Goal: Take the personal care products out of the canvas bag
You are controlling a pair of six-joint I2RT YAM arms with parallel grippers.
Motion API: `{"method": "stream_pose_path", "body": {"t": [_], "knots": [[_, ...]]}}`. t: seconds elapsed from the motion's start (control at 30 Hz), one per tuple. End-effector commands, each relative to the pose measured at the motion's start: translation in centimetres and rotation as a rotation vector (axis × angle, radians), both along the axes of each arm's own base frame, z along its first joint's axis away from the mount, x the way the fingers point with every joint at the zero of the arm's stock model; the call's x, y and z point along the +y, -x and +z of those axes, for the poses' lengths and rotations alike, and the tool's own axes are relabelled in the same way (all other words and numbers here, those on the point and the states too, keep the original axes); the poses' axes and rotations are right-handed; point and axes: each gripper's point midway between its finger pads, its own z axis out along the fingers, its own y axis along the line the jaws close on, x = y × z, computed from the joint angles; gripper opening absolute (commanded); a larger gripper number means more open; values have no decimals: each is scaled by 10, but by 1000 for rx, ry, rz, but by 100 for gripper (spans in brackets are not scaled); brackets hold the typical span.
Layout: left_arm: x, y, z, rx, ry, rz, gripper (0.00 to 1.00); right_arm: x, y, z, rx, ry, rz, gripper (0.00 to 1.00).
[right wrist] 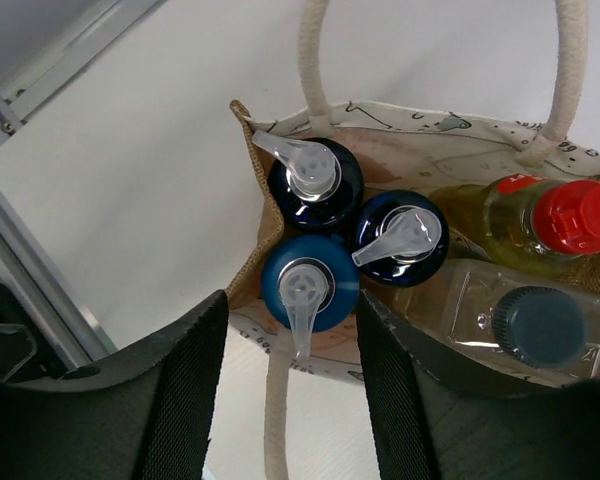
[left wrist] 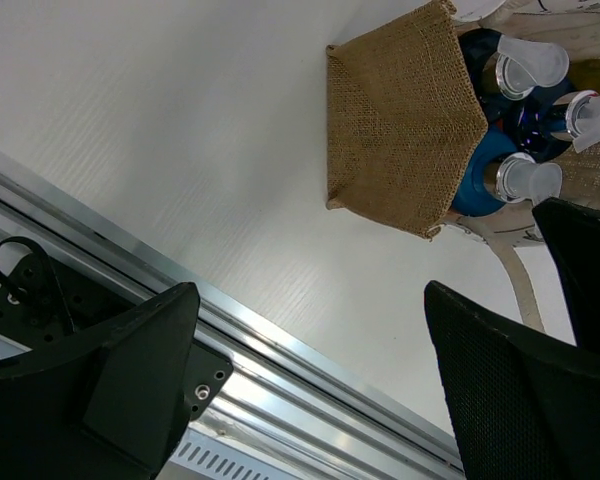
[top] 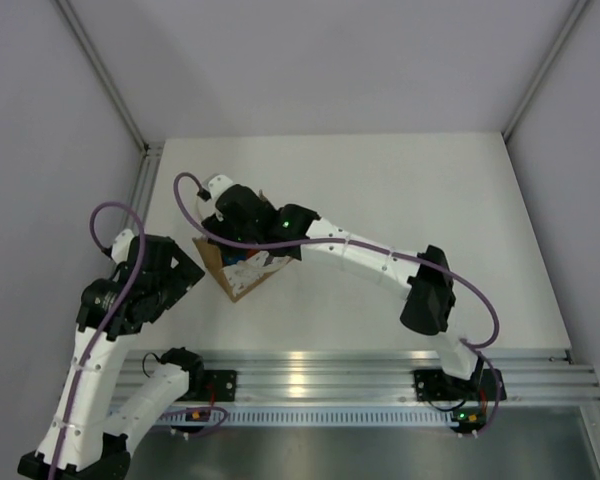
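The canvas bag (top: 242,278) stands open on the table, its tan weave (left wrist: 400,130) facing my left wrist camera. Inside it, the right wrist view shows three blue pump bottles (right wrist: 310,285) (right wrist: 315,185) (right wrist: 400,238), a yellow bottle with a red cap (right wrist: 575,215) and a pale translucent bottle with a dark round cap (right wrist: 535,320). My right gripper (right wrist: 292,305) hangs over the bag, jaws partly closed and standing either side of the nearest blue bottle, with a gap still visible on the left side. My left gripper (left wrist: 310,300) is wide open near the table's front edge, left of the bag.
White loop handles (right wrist: 310,50) rise from the bag's rim, and one lies on the table (right wrist: 278,420). An aluminium rail (top: 380,375) runs along the near edge. White walls enclose the table on three sides.
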Motion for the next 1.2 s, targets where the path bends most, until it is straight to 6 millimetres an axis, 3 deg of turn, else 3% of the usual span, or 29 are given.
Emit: {"method": "stream_pose_path", "body": {"t": [0.0,0.23,0.53,0.8,0.97,1.03,1.17], "knots": [[7,14,-1,39,-33,-4,98,15,-7,18,-70,-47,-7,52],[9,12,10,18,-48,-14,98,20,-11,-11,-53,1,-20,45],[10,11,11,25,-69,-34,98,18,-14,-23,-51,25,-39,41],[10,10,10,34,-75,-41,98,18,-13,-21,-58,26,-35,32],[9,11,9,36,-74,-44,98,18,-11,-17,-62,22,-28,20],[9,10,9,36,-72,-44,98,18,-8,-15,-68,23,-21,9],[9,11,9,36,-70,-43,98,17,-7,-10,-72,16,-23,4]]}}
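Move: The pump head of the light-blue bottle is about 5 cm below the right hand, 1 cm ahead and 1 cm left. From this hand, the left dark-blue bottle's pump lies about 4 cm ahead and 5 left, the middle dark-blue one's 6 ahead and 1 right, and the grey cap 8 ahead and 7 right, all slightly lower than the hand. From the left hand, the light-blue pump head is some 8 cm ahead and 10 right, about 4 below. The right hand sinks about 4 cm, slightly forward, then closes its fingers on the light-blue bottle's pump head. ##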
